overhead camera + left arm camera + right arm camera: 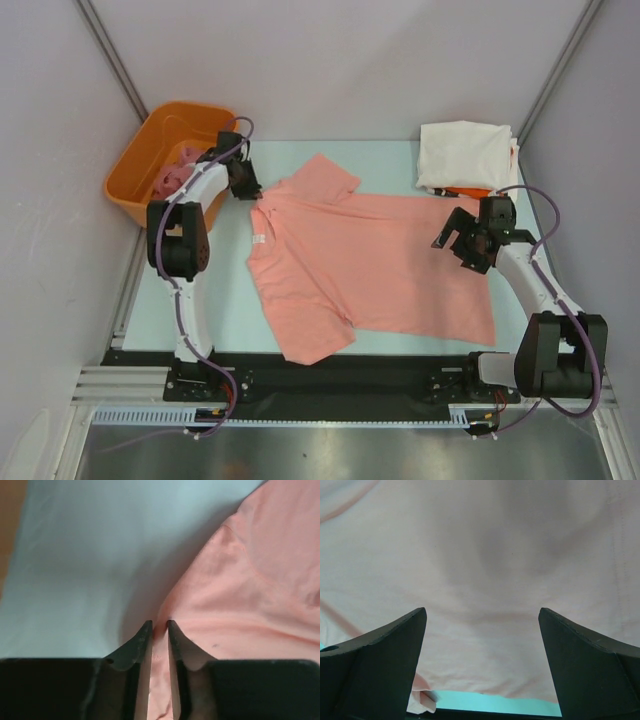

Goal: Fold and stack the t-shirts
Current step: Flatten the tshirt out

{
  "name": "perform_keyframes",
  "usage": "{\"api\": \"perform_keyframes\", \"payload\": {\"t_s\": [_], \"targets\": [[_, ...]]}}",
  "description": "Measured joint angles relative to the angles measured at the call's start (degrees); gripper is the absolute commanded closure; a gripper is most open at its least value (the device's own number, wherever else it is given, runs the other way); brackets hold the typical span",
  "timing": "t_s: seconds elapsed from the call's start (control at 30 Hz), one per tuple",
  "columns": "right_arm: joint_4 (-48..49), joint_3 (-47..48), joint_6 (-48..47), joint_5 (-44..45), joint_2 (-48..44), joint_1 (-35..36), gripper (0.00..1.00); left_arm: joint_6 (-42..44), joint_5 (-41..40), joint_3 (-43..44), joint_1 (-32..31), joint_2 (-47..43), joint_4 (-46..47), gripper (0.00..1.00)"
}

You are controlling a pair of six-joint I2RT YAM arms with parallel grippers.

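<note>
A salmon-pink t-shirt (370, 260) lies spread flat across the table, collar to the left and hem to the right. My left gripper (250, 190) is at the shirt's far-left shoulder edge. In the left wrist view it (159, 627) is slightly open and opening, with the salmon cloth (250, 590) below and between its fingers. My right gripper (455, 245) hangs open over the shirt's right end. In the right wrist view it (482, 615) has only flat salmon fabric (480, 555) below, with nothing between the fingers. A cream-white folded t-shirt (465, 155) lies on an orange folded one (478, 192) at the back right.
An orange plastic tub (140, 150) stands at the back left, just behind the left arm, with rose-pink cloth (172, 178) inside. The pale teal table (225, 300) shows left of the shirt and along its hem (485, 702). Grey walls close in the sides.
</note>
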Motion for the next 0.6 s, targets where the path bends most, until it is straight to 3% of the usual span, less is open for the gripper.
{"api": "perform_keyframes", "payload": {"t_s": [0.17,0.33,0.37,0.5,0.57,0.6], "targets": [[0.39,0.0,0.87,-0.02,0.52,0.07,0.0,0.37,-0.59,-5.51,0.39,-3.34,1.2,0.48],[0.81,-0.17,1.95,1.07,0.0,0.52,0.0,0.35,-0.57,-14.56,-1.73,-11.17,-0.92,0.38],[0.85,-0.35,2.32,1.36,-0.39,0.66,0.0,0.37,-0.55,-15.54,-2.34,-12.61,-1.38,0.32],[0.74,-0.55,3.19,2.89,-2.16,1.05,0.0,0.79,-0.96,-17.81,-4.72,-18.56,-2.1,0.27],[0.66,-0.76,3.54,3.89,-3.28,1.16,0.0,1.03,-1.92,-18.99,-5.9,-22.25,-2.43,0.14],[0.52,-1.01,3.76,4.57,-4.0,1.16,0.0,1.36,-2.56,-20.52,-6.8,-24.9,-1.75,0.13]]}}
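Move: The left hand's nearly shut fingertips are still at the shirt's raised left edge, a few centimetres above the table. From this hand the white label by the collar lies about 13 cm back, level sideways and 5 cm lower; the far sleeve is some 17 cm right and 3 cm ahead, and the orange bin some 21 cm left and 5 cm ahead. From the right hand, that raised edge is roughly 50 cm left and 15 cm ahead. The left hand spreads its fingers from nearly shut to wide and lets go of the shirt's left edge, drawing straight back towards the robot, about 10 cm in all. Partway through, it also drifts some 4 cm right, over the collar area, and then climbs about 6 cm clear of the cloth, the fingers still slanting down and the wrist turning only slightly clockwise. ##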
